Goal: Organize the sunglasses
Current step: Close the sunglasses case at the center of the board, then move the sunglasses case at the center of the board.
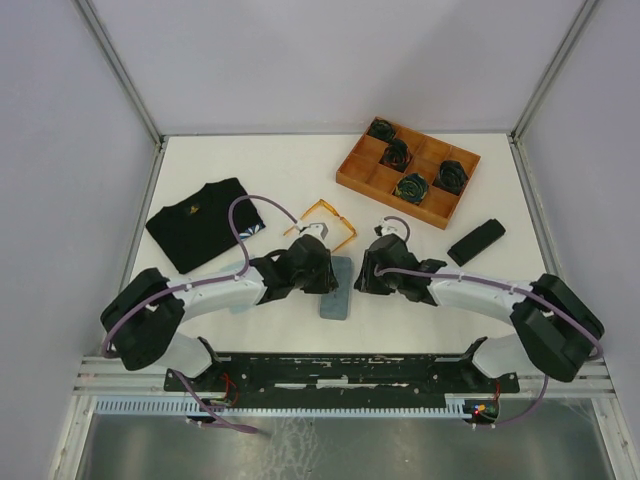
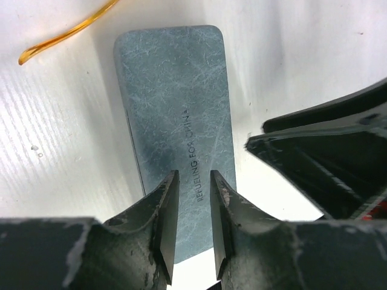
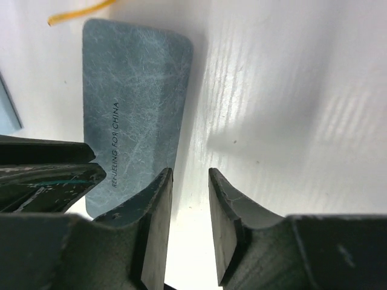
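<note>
The translucent orange sunglasses lie on the white table just behind both grippers; only a thin orange arm shows in the wrist views. A grey-blue case lies flat between the two arms. My left gripper hangs over the case's middle, jaws a narrow gap apart, nothing between them. My right gripper stands beside the case's right edge over bare table, jaws slightly apart and empty.
A wooden tray with black rosette-shaped items sits at the back right. A black case lies to the right and a folded black shirt to the left. A light blue cloth lies by the left arm.
</note>
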Controlling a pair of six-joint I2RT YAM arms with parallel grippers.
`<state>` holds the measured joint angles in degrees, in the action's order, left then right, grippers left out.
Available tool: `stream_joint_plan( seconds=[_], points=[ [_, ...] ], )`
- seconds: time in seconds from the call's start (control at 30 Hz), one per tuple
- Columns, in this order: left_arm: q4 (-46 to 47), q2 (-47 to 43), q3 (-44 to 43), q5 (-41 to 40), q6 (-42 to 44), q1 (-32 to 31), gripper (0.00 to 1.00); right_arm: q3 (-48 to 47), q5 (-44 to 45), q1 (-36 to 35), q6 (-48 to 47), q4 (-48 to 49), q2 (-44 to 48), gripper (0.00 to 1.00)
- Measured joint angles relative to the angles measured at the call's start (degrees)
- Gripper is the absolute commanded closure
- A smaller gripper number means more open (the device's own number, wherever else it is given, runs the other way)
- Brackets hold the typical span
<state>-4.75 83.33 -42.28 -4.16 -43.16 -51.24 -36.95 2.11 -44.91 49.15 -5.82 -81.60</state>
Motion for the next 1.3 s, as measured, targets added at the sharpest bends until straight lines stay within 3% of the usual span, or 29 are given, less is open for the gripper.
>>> stream_joint_plan(
  seconds=[0.07, 0.3, 0.37, 0.5, 0.67, 0.9, 1.3],
  points=[
    [-1.62, -0.26, -0.74, -0.13, 0.50, 0.00, 0.62, 0.02, 2.14, 0.00, -0.22, -1.88, 2.95, 0.56],
    [-9.27, -7.19, -6.01, -3.58, 4.55, 0.24, 0.50, 0.33, 9.51, 0.00, -0.66, -9.25, 15.85, 0.13],
    [-11.65, -10.73, -7.41, -5.55, 5.88, 0.68, 0.44, 0.33, 10.97, 0.00, -0.57, -10.62, 19.12, 0.07],
    [-16.96, -20.22, -9.60, -11.15, 8.66, 1.68, 0.32, 0.24, 13.07, -0.09, 0.09, -13.03, 23.06, 0.06],
    [-23.85, -29.99, -10.51, -18.71, 11.34, 2.03, 0.23, -2.95, 16.72, -3.19, 3.21, -16.57, 19.96, 0.06],
    [-30.16, -37.11, -6.97, -23.91, 12.59, 2.03, 0.20, -15.39, 24.50, -13.16, 7.43, -19.89, 5.09, 0.06],
    [-33.11, -38.93, -3.91, -25.35, 12.63, 2.03, 0.19, -26.77, 28.94, -18.38, 11.80, -26.01, -15.02, 0.06]
  ],
)
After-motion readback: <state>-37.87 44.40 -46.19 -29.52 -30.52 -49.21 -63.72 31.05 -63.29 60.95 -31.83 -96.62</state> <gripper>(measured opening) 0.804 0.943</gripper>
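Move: The shut sunglasses case lies right under the left fingertips, its middle about 1 cm farther out and 3 cm lower. From the right hand that middle is some 5 cm to the left, 1 cm below. The orange sunglasses lie about 14 cm ahead of the left hand and 1 cm to its left, and 8 cm to the left of the right hand. The light-blue cloth is roughly 20 cm to the left of the left hand, level with it. The closed case is let be by the left fingertips, which come free of its lid as that hand rises and swings left, each about 15 cm, opening and tilting its tips upward. The right hand lifts, swings right while opening wide, then crosses left over the case and sinks with its wrist rolling, to stop with its spread fingers straddling the case just above the lid. ##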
